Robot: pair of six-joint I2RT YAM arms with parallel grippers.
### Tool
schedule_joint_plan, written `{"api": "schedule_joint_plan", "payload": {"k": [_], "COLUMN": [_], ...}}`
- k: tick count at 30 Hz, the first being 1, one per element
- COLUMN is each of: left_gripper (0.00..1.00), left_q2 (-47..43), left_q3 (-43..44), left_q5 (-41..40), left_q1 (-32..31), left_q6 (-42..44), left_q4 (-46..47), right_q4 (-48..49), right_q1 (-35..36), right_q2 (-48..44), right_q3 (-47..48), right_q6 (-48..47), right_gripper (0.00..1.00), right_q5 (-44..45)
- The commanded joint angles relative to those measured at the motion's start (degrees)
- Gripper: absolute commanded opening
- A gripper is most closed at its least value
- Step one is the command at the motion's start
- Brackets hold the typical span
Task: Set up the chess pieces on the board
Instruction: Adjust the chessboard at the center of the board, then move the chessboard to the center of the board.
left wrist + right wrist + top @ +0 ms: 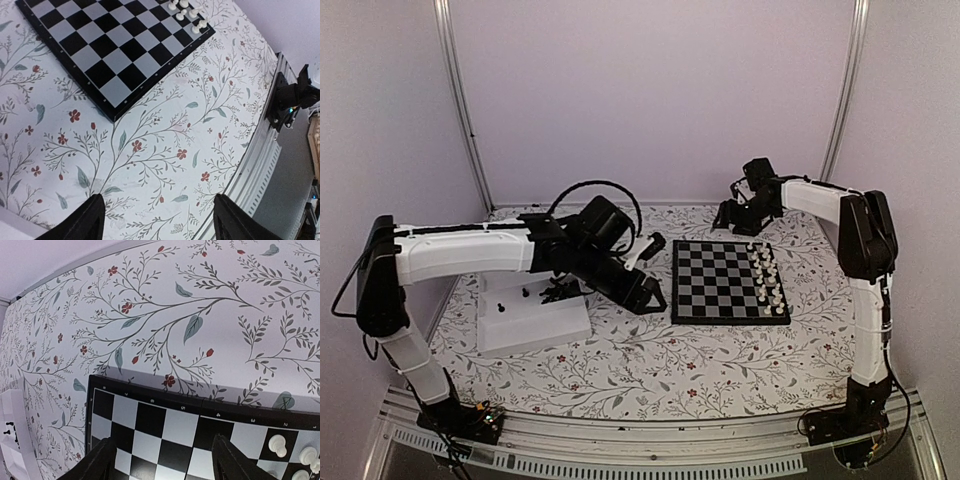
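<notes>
The black-and-white board [720, 285] lies right of centre on the flowered table. Tiny black chess pieces [528, 293] lie in the white tray [535, 322] at the left, some hidden under my left arm. One black piece [6, 430] shows at the edge of the right wrist view. My left gripper [657, 270] hangs open between the tray and the board, with only bare table between its fingers [159, 200]. The board's near left corner [112, 112] lies ahead of it. My right gripper [735, 215] is open and empty over the board's far edge [162, 440].
Tiny white pieces [767, 275] stand in two rows along the board's right side, also seen as white pieces [187, 12] and white pieces [276, 445]. A metal rail [650, 440] runs along the table's near edge. The right arm's base [292, 97] sits on it.
</notes>
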Motion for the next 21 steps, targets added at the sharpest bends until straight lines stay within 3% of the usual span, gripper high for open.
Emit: {"api": "schedule_joint_plan", "payload": {"k": [1,11,21], "left_gripper": [0.77,0.77,0.78], "left_q2": [-4.67,-12.72,-18.82], "left_q3": [-4.46,-9.89,-16.44], "left_q5": [-4.99,-11.22,-16.04], "left_q1": [0.30,0.33,0.43], "left_q6": [0.57,-0.96,-3.15], "left_q4": [-4.01,-8.39,-7.60], "right_q4": [-2.26,-5.97,-8.44], "right_q1": [0.69,0.62,0.33], "right_q2": [5.70,18.14,21.96], "right_q3": [6.51,23.14,24.25], "right_q6": [1.61,-0.11,1.05], "right_gripper": [0.68,0.68,0.68], "right_q5": [3.11,4.42,3.10]}}
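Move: For the right hand the chessboard's middle lies about 12 cm back and 8 cm below, hardly 1 cm to its right, so the fingers hang near the far edge; the white pieces stand on the board, some 11 cm back and 10 cm to the right of the hand. From the left hand the board's middle is roughly 16 cm ahead, 18 cm right and 13 cm down, the white tray about 29 cm left and 9 cm ahead. With its fingers staying open, the right hand reaches about 6 cm forward out past the middle of the chessboard's far edge while sinking, then drops more steeply just behind that edge, some 6 cm lower in all, and starts to ease back towards the board at the very end. Meanwhile the left hand, empty and open, clears away from the board's near-left corner, travelling about 9 cm left towards the white tray at nearly the same height, drifting slightly back and turning some 10 degrees counter-clockwise. ##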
